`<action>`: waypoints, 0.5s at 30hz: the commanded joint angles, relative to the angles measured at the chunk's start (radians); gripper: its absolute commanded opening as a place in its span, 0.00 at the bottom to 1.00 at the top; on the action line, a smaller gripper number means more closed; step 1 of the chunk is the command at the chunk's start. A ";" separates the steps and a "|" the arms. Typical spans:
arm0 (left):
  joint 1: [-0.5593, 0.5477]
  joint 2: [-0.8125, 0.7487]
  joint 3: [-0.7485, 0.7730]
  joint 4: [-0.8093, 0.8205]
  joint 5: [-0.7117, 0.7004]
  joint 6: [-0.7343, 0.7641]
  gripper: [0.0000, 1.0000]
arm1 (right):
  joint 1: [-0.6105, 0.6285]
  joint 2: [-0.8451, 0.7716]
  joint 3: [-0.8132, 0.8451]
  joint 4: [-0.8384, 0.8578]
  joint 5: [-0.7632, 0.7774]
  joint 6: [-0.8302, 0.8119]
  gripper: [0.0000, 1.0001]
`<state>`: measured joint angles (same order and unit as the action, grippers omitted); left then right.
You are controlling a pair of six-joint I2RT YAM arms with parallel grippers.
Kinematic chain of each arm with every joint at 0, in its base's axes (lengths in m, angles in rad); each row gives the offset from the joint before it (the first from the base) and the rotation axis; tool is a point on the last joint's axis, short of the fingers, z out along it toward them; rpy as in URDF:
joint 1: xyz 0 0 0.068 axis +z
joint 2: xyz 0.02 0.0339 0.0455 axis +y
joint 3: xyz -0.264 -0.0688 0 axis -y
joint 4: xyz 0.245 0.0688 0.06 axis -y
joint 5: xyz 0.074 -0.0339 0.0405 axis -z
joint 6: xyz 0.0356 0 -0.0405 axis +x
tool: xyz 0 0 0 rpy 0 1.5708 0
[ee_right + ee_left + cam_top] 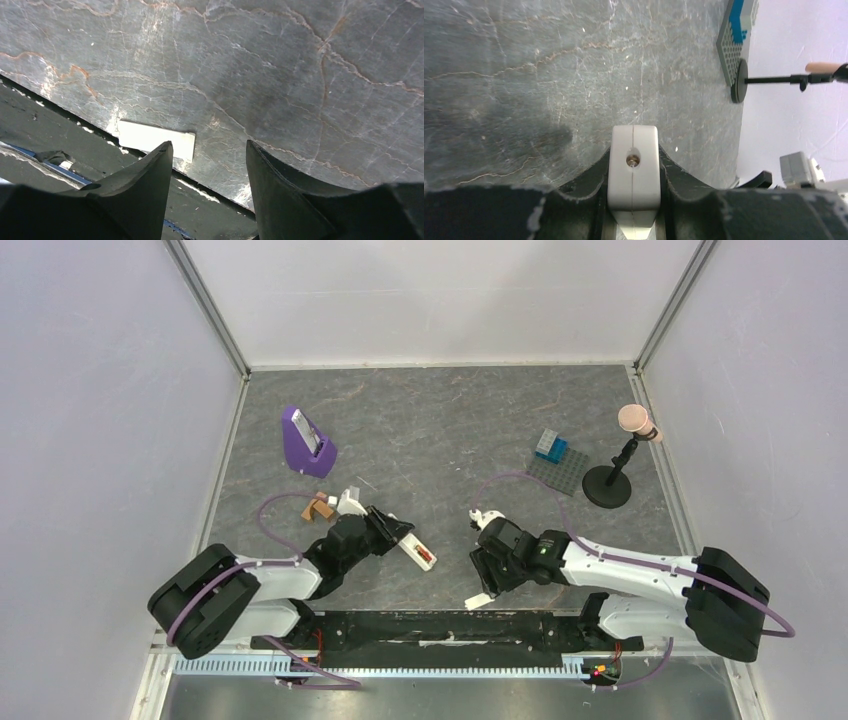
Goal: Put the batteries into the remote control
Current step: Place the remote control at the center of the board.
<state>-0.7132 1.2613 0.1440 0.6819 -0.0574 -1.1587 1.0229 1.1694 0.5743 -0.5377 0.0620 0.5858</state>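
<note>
The remote control (410, 548) is a slim white bar lying slantwise over the table. My left gripper (392, 532) is shut on it near one end. In the left wrist view its white end (634, 165), with a small emitter hole, sits clamped between both fingers. A red-orange battery (426, 559) shows at the remote's lower right end. The dark battery is not visible. My right gripper (486, 578) stands open and holds nothing. It hangs just above a small flat white strip (480, 600) near the table's front edge. The same strip (155, 137) shows just beyond the left fingertip (162, 152).
A purple wedge stand (308, 443) sits at the back left, and a small wooden block (320, 508) lies beside the left gripper. A grey baseplate with blue bricks (556, 468) and a black round-footed stand (608, 485) are at the back right. The black base rail (450, 625) runs along the near edge.
</note>
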 commanded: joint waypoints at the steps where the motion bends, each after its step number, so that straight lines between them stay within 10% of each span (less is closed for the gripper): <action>1: -0.043 -0.064 0.006 -0.059 -0.236 -0.089 0.38 | 0.025 -0.015 -0.016 0.028 0.010 0.040 0.58; 15: -0.092 -0.261 0.011 -0.608 -0.380 -0.340 0.64 | 0.081 0.018 -0.037 0.041 0.027 0.071 0.32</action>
<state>-0.7937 1.0351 0.1444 0.2714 -0.3511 -1.4162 1.0866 1.1728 0.5461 -0.5304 0.0620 0.6334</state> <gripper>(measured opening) 0.628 0.360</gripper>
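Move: The left hand still grips the remote control near its forward-left end; the remote's middle lies about 3 cm back, 3 cm to the right and 1 cm below. The wooden blocks are some 17 cm left and 4 cm ahead of that hand. The empty right hand is over the near table edge, with the white battery cover roughly 3 cm back, 2 cm left and 3 cm below it; the remote lies some 9 cm ahead and 17 cm left of the right hand. The left hand swings about 4 cm to its left, turning some 15 degrees counter-clockwise and, after a level start, sinking a little over a centimetre, while its fingers spread to let go of the remote just above or at the table. Meanwhile the right hand eases about 2 cm back and slightly down towards the white battery cover, pointing nearly straight down, and its part-open fingers begin narrowing late in the move without having gripped the cover. ##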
